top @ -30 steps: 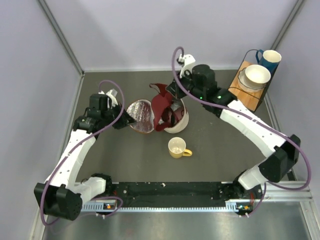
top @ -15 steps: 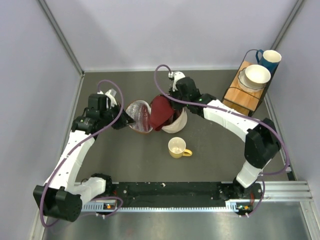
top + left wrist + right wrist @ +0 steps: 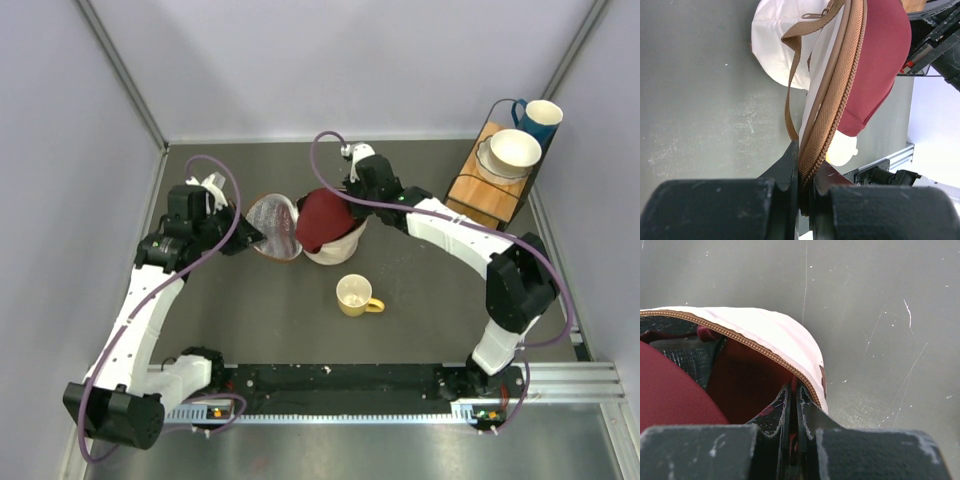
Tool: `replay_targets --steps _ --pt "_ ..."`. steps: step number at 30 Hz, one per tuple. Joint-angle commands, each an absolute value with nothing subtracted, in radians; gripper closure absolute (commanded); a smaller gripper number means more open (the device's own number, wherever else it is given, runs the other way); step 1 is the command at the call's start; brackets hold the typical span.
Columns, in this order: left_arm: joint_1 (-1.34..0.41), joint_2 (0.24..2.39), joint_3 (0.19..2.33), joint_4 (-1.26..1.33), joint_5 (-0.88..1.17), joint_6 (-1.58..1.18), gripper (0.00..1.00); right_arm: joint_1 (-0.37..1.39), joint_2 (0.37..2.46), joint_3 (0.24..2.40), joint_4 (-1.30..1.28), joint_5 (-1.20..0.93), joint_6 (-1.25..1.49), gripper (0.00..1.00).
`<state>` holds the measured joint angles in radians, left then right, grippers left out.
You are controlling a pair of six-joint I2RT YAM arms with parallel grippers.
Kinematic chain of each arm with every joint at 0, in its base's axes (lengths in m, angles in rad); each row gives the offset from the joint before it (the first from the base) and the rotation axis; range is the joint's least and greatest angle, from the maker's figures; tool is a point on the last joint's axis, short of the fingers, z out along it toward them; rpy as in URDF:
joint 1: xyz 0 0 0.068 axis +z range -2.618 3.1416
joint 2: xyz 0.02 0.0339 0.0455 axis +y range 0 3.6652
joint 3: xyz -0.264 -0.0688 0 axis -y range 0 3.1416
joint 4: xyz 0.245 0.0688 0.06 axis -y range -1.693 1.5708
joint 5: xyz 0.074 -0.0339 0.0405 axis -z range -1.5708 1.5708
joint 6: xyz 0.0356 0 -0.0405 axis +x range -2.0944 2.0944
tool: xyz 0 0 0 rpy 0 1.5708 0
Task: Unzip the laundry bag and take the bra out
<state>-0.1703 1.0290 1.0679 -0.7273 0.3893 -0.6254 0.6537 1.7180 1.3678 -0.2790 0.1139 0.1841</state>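
The cream-white laundry bag (image 3: 335, 246) lies at mid-table with its round lid (image 3: 275, 226) swung open to the left. My left gripper (image 3: 248, 238) is shut on the lid's brown zipper rim (image 3: 832, 100); in the left wrist view the trim runs straight between the fingers (image 3: 790, 165). The maroon bra (image 3: 320, 217) bulges up out of the bag's mouth, its cup showing as a dome (image 3: 875, 65). My right gripper (image 3: 347, 196) reaches into the bag's far side, just inside the zipper edge (image 3: 765, 351), and is shut on red bra fabric (image 3: 670, 395).
A yellow mug (image 3: 355, 295) stands just in front of the bag. At the back right, a wooden stand (image 3: 487, 187) carries a white bowl (image 3: 513, 150) and a blue mug (image 3: 541, 118). Grey walls close in the left, back and right sides.
My right gripper moved down with the bra, which went from spread with straps dangling to a dome over the bag. My left gripper raised the lid slightly.
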Motion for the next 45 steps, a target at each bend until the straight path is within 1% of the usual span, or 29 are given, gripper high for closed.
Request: replay_targets --steps 1,5,6,7,9,10,11,13,15,16,17,18,19,26,29,31,35,37,38,39,40,42,43,45 --pt "-0.163 0.988 1.117 -0.689 0.391 -0.626 1.0 0.643 1.684 1.377 -0.279 0.157 0.149 1.0" --pt "-0.163 1.006 1.098 -0.68 0.411 -0.63 1.0 0.644 1.686 1.414 -0.305 0.094 0.178 0.99" --pt "-0.163 1.008 1.092 -0.673 0.41 -0.63 1.0 0.646 1.678 1.419 -0.313 0.077 0.187 0.89" --pt "-0.163 1.011 1.085 -0.666 0.41 -0.63 1.0 0.647 1.652 1.422 -0.31 0.042 0.204 0.67" --pt "-0.163 1.019 1.083 -0.666 0.419 -0.63 1.0 0.652 1.619 1.43 -0.31 0.012 0.227 0.51" --pt "-0.163 1.019 1.081 -0.666 0.417 -0.629 1.0 0.655 1.602 1.436 -0.31 0.003 0.238 0.38" --pt "-0.163 1.017 1.078 -0.666 0.416 -0.627 1.0 0.655 1.562 1.437 -0.31 -0.027 0.248 0.33" --pt "-0.163 1.015 1.08 -0.664 0.411 -0.627 1.0 0.655 1.523 1.44 -0.307 -0.057 0.274 0.25" --pt "-0.161 1.014 1.078 -0.661 0.408 -0.627 1.0 0.655 1.474 1.445 -0.305 -0.077 0.288 0.22" --pt "-0.161 1.015 1.077 -0.661 0.411 -0.63 1.0 0.655 1.457 1.448 -0.308 -0.08 0.293 0.13" --pt "-0.161 1.017 1.077 -0.657 0.413 -0.632 1.0 0.655 1.436 1.451 -0.314 -0.074 0.295 0.09" --pt "-0.161 1.017 1.077 -0.657 0.416 -0.63 1.0 0.655 1.425 1.454 -0.322 -0.061 0.291 0.07" --pt "-0.161 1.016 1.077 -0.657 0.413 -0.63 1.0 0.657 1.417 1.46 -0.336 -0.025 0.288 0.01" --pt "-0.161 1.02 1.072 -0.653 0.402 -0.624 1.0 0.652 1.382 1.457 -0.469 0.239 0.239 0.01" --pt "-0.161 1.016 1.075 -0.653 0.362 -0.604 1.0 0.652 1.365 1.431 -0.517 0.345 0.245 0.01" --pt "-0.161 1.014 1.078 -0.66 0.336 -0.577 1.0 0.65 1.347 1.401 -0.532 0.399 0.259 0.01" --pt "-0.161 1.025 1.095 -0.681 0.276 -0.532 1.0 0.65 1.328 1.382 -0.567 0.411 0.276 0.01" --pt "-0.161 1.032 1.11 -0.692 0.27 -0.509 0.87 0.649 1.324 1.365 -0.578 0.414 0.281 0.01" --pt "-0.161 1.032 1.115 -0.701 0.267 -0.502 0.75 0.65 1.321 1.361 -0.58 0.414 0.284 0.01" --pt "-0.161 1.028 1.118 -0.701 0.252 -0.496 0.45 0.649 1.316 1.356 -0.581 0.413 0.285 0.01" --pt "-0.161 1.02 1.12 -0.703 0.247 -0.477 0.31 0.65 1.315 1.345 -0.583 0.411 0.287 0.01" --pt "-0.161 1.009 1.127 -0.71 0.238 -0.459 0.16 0.649 1.313 1.338 -0.584 0.416 0.29 0.01" --pt "-0.161 1.003 1.14 -0.715 0.226 -0.442 0.04 0.65 1.313 1.335 -0.584 0.417 0.293 0.01" --pt "-0.161 0.997 1.163 -0.738 0.204 -0.427 0.01 0.65 1.31 1.328 -0.584 0.416 0.295 0.01"
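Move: The right fingers, shut just inside the bag's right rim, have the bra's main bulk about 6 cm to their left and 3 cm back. The bag's middle is some 5 cm left, 3 cm back and 7 cm lower, and the yellow mug about 17 cm back on the table, 1 cm to the right. The left gripper pinches the lid's rim. The lid's middle lies 4 cm ahead and 3 cm right of it, the bra 4 cm ahead and about 14 cm right. Open the right gripper wide to let go of the bra at the rim, draw it up about 16 cm and slightly back out of the bag, then swing it some 10 cm right while sinking about 7 cm, turning clockwise. Keep the left pinch on the lid until late, then ease that hand about 3 cm left and slightly forward, left side rising 10 degrees, and open it to release the lid. ##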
